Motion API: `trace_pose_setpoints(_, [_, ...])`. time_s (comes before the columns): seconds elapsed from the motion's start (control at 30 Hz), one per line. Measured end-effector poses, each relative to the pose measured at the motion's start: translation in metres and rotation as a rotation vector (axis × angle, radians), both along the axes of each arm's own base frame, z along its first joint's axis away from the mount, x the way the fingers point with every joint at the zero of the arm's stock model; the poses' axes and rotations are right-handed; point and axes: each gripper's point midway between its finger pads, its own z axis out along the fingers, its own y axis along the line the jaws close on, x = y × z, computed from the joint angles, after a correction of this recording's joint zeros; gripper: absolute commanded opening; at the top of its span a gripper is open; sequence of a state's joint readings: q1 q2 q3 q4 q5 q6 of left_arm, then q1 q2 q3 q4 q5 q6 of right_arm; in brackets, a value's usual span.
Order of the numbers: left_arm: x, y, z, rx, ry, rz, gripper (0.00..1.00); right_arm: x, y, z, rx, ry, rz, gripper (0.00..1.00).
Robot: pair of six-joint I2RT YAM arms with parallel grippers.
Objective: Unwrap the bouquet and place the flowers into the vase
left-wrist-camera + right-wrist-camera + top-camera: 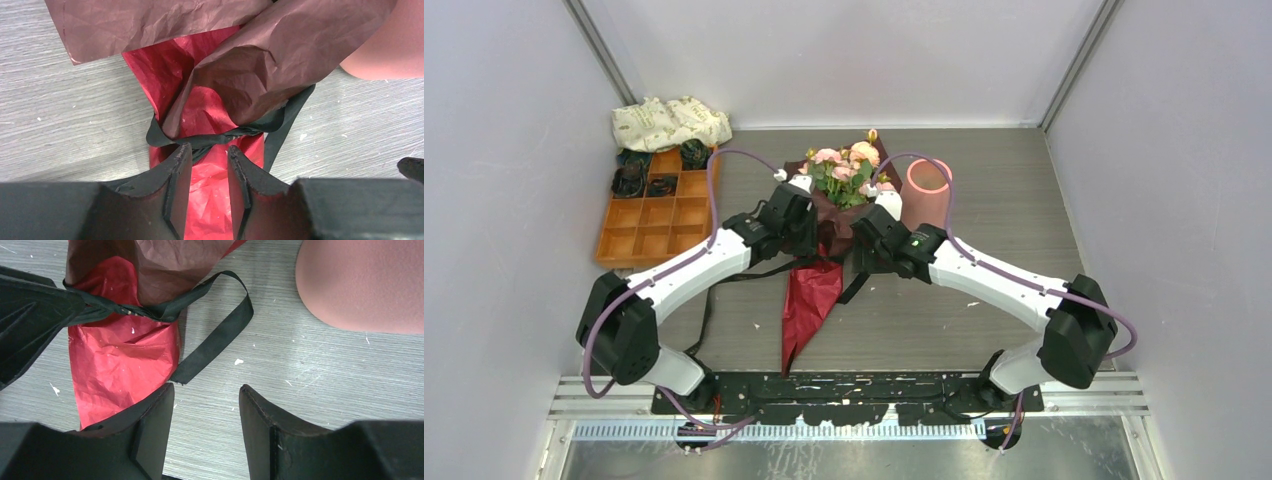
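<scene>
The bouquet (829, 215) lies in mid-table with its pink and peach flowers (844, 165) pointing away and its maroon paper (809, 300) tapering toward me. A black ribbon (220, 136) is still tied round the paper's neck. My left gripper (208, 150) hovers over the red paper (212, 200) just short of the knot, jaws apart, nothing pinched between them. My right gripper (207, 387) stands open above bare table beside the ribbon's loose tail (215, 335). The salmon-pink vase (927, 185) stands upright just right of the flowers and also shows as vase (360, 285).
An orange compartment tray (654, 215) with dark items in its far cells sits at the left. A cream patterned cloth bundle (669, 122) lies behind it. Long black ribbon ends (754, 272) trail over the table toward the left arm. Grey walls close in both sides.
</scene>
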State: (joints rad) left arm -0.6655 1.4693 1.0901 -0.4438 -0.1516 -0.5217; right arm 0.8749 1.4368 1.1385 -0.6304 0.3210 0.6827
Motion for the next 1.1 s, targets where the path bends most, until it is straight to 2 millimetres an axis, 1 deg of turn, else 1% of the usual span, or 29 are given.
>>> trace_pose_setpoints(0.23, [-0.006,0.003,-0.006,0.005,0.037,0.018,0.32,0.000,0.000,-0.002,0.002,0.003,-0.004,0.56])
trace_pose_setpoints(0.4, [-0.010,0.005,-0.012,0.012,0.062,0.029,0.34,0.000,0.000,-0.002,0.003,0.002,-0.004,0.56])
trace_pose_setpoints(0.47, [-0.010,0.005,-0.018,0.019,0.075,0.033,0.34,0.000,0.001,-0.002,0.005,0.001,-0.004,0.56])
trace_pose_setpoints(0.57, [-0.009,0.005,-0.031,0.043,0.105,0.034,0.33,0.000,0.001,-0.002,0.005,0.001,-0.004,0.56])
trace_pose_setpoints(0.7, [-0.007,0.003,-0.053,0.083,0.152,0.035,0.23,0.000,0.001,-0.002,0.004,0.001,-0.004,0.56])
trace_pose_setpoints(0.8, [-0.006,0.003,-0.061,0.100,0.169,0.037,0.09,0.000,0.001,-0.002,0.005,0.001,-0.004,0.56])
trace_pose_setpoints(0.87, [-0.006,0.004,-0.062,0.103,0.170,0.043,0.02,0.000,0.001,-0.003,0.007,0.002,-0.004,0.56])
trace_pose_setpoints(0.9, [-0.005,0.004,-0.062,0.104,0.168,0.045,0.00,0.000,0.002,-0.004,0.012,0.003,-0.004,0.56])
trace_pose_setpoints(1.0, [-0.005,0.007,-0.057,0.108,0.158,0.053,0.00,-0.001,0.004,-0.006,0.024,0.008,-0.002,0.56])
trace_pose_setpoints(1.1, [-0.005,0.010,-0.042,0.097,0.126,0.065,0.01,-0.004,0.009,-0.008,0.043,0.014,0.002,0.56])
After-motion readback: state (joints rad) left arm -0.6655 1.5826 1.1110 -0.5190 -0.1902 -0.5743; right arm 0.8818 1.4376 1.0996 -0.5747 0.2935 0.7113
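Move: The black ribbon strand where it crosses the red wrap lies almost straight below my left hand, about 7 cm down and maybe 1 cm to its left. The blossoms are some 14 cm ahead and 8 cm right of that hand; the pink vase stands about 21 cm right and 4 cm farther out; the ribbon's right tail lies 9 cm right and 5 cm back. From my right hand the strand is about 12 cm left, 4 cm ahead and 8 cm down. I ease my left hand back about a centimetre, then lower it roughly 6 cm in all onto the ribbon crossing, tipping the fingers some 10 degrees steeper. At the bottom I shut my part-open fingers completely, pinching the black strand over the red wrap, and start back up by about 2 cm. ##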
